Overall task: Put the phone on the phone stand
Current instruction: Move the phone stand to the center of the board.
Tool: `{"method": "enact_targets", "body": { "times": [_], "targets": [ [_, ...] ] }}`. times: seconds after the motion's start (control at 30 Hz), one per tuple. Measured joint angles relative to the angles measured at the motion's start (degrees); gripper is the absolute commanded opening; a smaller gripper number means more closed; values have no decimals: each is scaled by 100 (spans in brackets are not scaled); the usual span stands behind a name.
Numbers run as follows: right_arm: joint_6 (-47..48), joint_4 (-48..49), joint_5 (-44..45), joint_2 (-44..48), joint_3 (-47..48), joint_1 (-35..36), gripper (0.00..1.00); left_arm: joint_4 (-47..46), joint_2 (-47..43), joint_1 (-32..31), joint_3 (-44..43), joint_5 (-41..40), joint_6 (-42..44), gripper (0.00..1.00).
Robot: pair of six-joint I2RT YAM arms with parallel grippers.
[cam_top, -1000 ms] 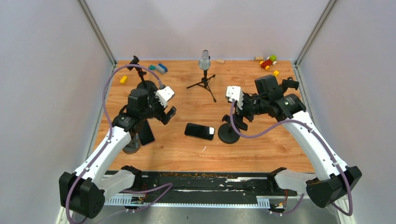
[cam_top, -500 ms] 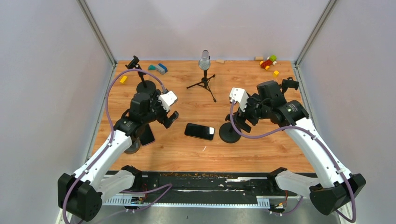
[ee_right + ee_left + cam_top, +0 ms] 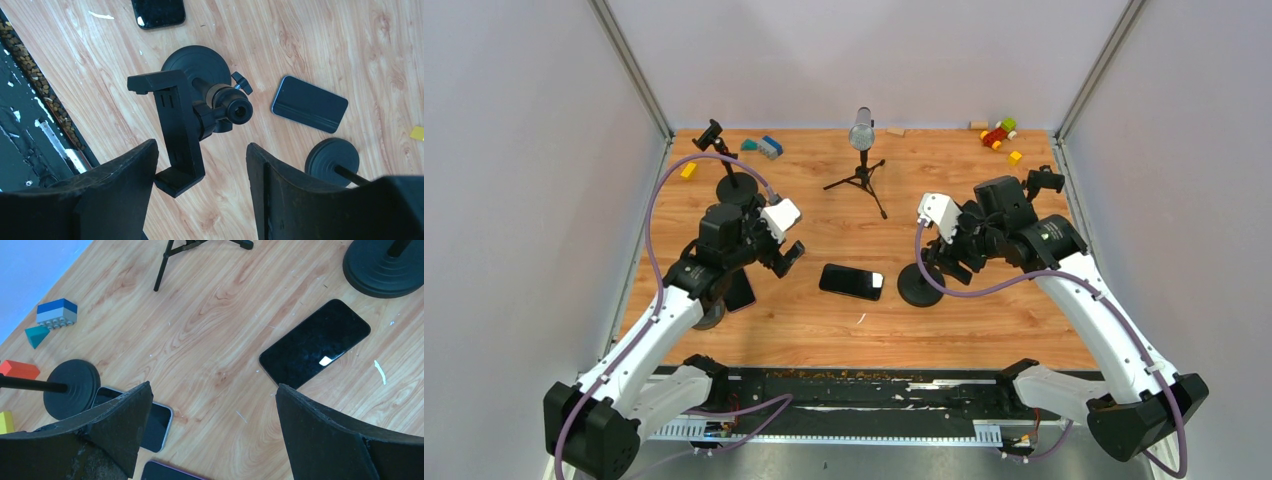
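Note:
A black phone (image 3: 851, 281) lies flat, screen up, mid-table; it also shows in the left wrist view (image 3: 315, 343) and at the top of the right wrist view (image 3: 157, 11). The black phone stand (image 3: 917, 285), a round base with a tilted clamp (image 3: 177, 125), stands just right of it. My right gripper (image 3: 939, 262) is open above the stand; the clamp's lower end lies between its fingers (image 3: 200, 195), close to the left one. My left gripper (image 3: 784, 255) is open and empty, above bare wood left of the phone (image 3: 215, 405).
A second phone (image 3: 739, 290) lies by the left arm, and another phone's edge (image 3: 170, 472) shows below it. A second stand (image 3: 736, 187) is far left, a microphone on a tripod (image 3: 862, 140) at the back. Toy blocks lie at the back left (image 3: 769, 146) and back right (image 3: 999, 133).
Both grippers have shifted slightly toward the near side. The right one has settled lower over the stand. Both stay open; the phone has not moved, but the stand has shifted slightly to the right.

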State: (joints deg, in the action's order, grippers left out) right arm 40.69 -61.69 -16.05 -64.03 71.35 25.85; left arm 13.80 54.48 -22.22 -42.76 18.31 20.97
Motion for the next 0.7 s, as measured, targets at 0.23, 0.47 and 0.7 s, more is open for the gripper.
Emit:
{"method": "enact_targets", "body": {
  "times": [0.23,0.47,0.7],
  "targets": [
    [26,-55,-31,-68,7,0,52,-42,0,-28,85,0,15,100],
    [-7,127,-229,-162,-63,0,44,-81,13,-33,144,0,20,100],
    [24,398,-433,-219,-166,0,41,-168,136,-74,184,9,72,100]
  ]
}}
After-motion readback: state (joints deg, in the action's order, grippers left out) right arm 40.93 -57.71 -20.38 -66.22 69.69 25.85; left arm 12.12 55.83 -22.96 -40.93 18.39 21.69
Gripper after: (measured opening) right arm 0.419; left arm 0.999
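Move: My right hand, half open, already has the phone stand's clamp between its fingertips; the stand's middle lies about 3 cm ahead, 4 cm to the left and 9 cm below. The middle phone lies flat some 21 cm left and 3 cm ahead, the right phone about 19 cm ahead and 6 cm right, both about 20 cm down. From my left hand the phone stand is roughly 27 cm right, 2 cm back and 8 cm lower. I narrow my right fingers around the phone stand's clamp by about a third of their gap, ending with them against it. After a brief dip the hand eases about 2 cm left, towards the middle phone, sinking 1 cm with barely any turn of the wrist. My left hand, still wide open, just sinks about 1.5 cm. ##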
